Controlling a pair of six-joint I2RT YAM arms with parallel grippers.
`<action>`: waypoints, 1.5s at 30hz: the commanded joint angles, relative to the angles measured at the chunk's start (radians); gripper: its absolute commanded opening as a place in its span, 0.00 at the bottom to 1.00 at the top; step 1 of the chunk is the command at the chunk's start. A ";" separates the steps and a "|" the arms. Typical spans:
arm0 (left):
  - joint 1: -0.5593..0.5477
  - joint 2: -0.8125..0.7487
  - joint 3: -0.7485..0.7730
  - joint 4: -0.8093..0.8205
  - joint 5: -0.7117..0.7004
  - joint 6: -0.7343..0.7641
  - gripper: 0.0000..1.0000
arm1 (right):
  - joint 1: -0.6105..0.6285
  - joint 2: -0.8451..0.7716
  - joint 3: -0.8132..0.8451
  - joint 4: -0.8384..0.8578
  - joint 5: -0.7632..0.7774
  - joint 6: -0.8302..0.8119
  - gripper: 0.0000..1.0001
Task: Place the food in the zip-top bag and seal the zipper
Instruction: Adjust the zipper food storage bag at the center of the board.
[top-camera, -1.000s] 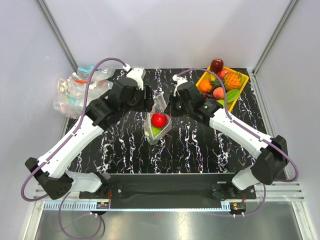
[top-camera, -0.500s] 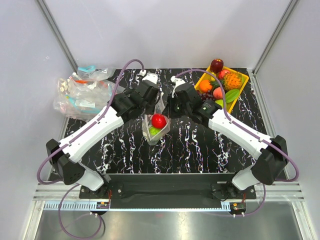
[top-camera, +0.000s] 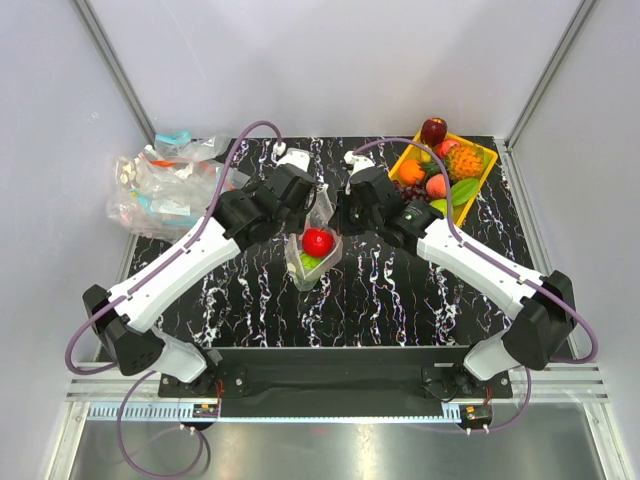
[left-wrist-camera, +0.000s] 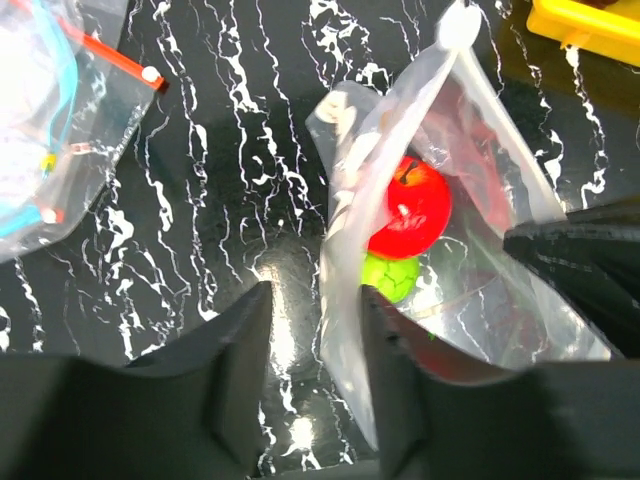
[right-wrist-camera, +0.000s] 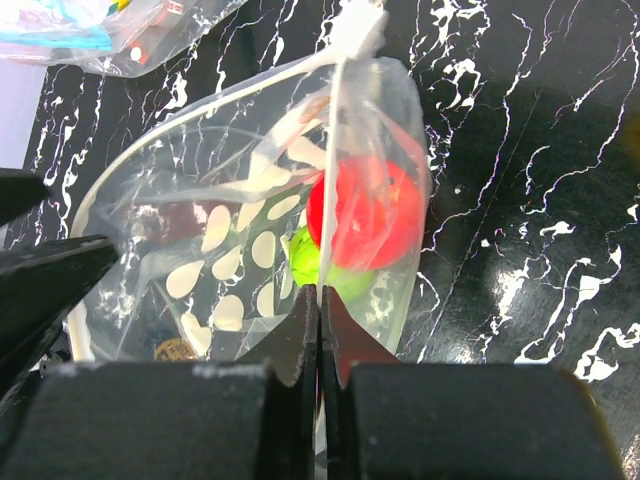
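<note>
The zip-top bag (top-camera: 312, 252) stands mid-table with its mouth held apart, and white ovals show on one wall in the right wrist view. Inside lie a red round fruit (top-camera: 318, 241) (left-wrist-camera: 408, 207) (right-wrist-camera: 362, 215) and a small bumpy green one (left-wrist-camera: 390, 277) (right-wrist-camera: 305, 262). The pale zipper (right-wrist-camera: 290, 70) runs along the mouth rim. My right gripper (right-wrist-camera: 319, 292) (top-camera: 338, 210) is shut on the bag's right edge. My left gripper (left-wrist-camera: 315, 300) (top-camera: 305, 205) is open, with the bag's left wall between its jaws, against the right finger (left-wrist-camera: 400, 370).
More toy fruits fill the yellow tray (top-camera: 481, 180) (left-wrist-camera: 585, 25) at the back right. A heap of other clear bags (top-camera: 160, 185) (left-wrist-camera: 60, 120) with blue and orange strips lies at the back left, beside the left arm.
The left arm has lowered and turned its gripper at the bag's left edge, and its jaws have narrowed. The right gripper has kept its pinch and place.
</note>
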 joint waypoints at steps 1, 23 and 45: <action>-0.005 -0.045 0.000 0.008 0.007 -0.001 0.48 | 0.009 -0.020 0.023 0.034 0.018 0.015 0.00; -0.004 -0.062 -0.013 0.031 0.038 0.031 0.33 | 0.009 -0.053 0.011 0.039 0.014 -0.009 0.00; 0.028 -0.057 -0.050 0.121 0.053 0.044 0.00 | -0.005 -0.082 0.005 0.013 0.082 -0.038 0.64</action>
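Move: The zip-top bag's left rim hangs between the left hand's half-open fingers, about 1 cm to the right at their height. From that hand, the red apple in the bag is roughly 5 cm ahead, 5 cm right and 11 cm below, and the green vegetable about 1 cm ahead, 4 cm right and 13 cm below. From the right hand, already shut on the right rim, the left rim lies some 7 cm left and 2 cm back. Left fingers shut, part and shut again, pinching the left rim; right hand rises about 1 cm, opens, freeing its rim. ##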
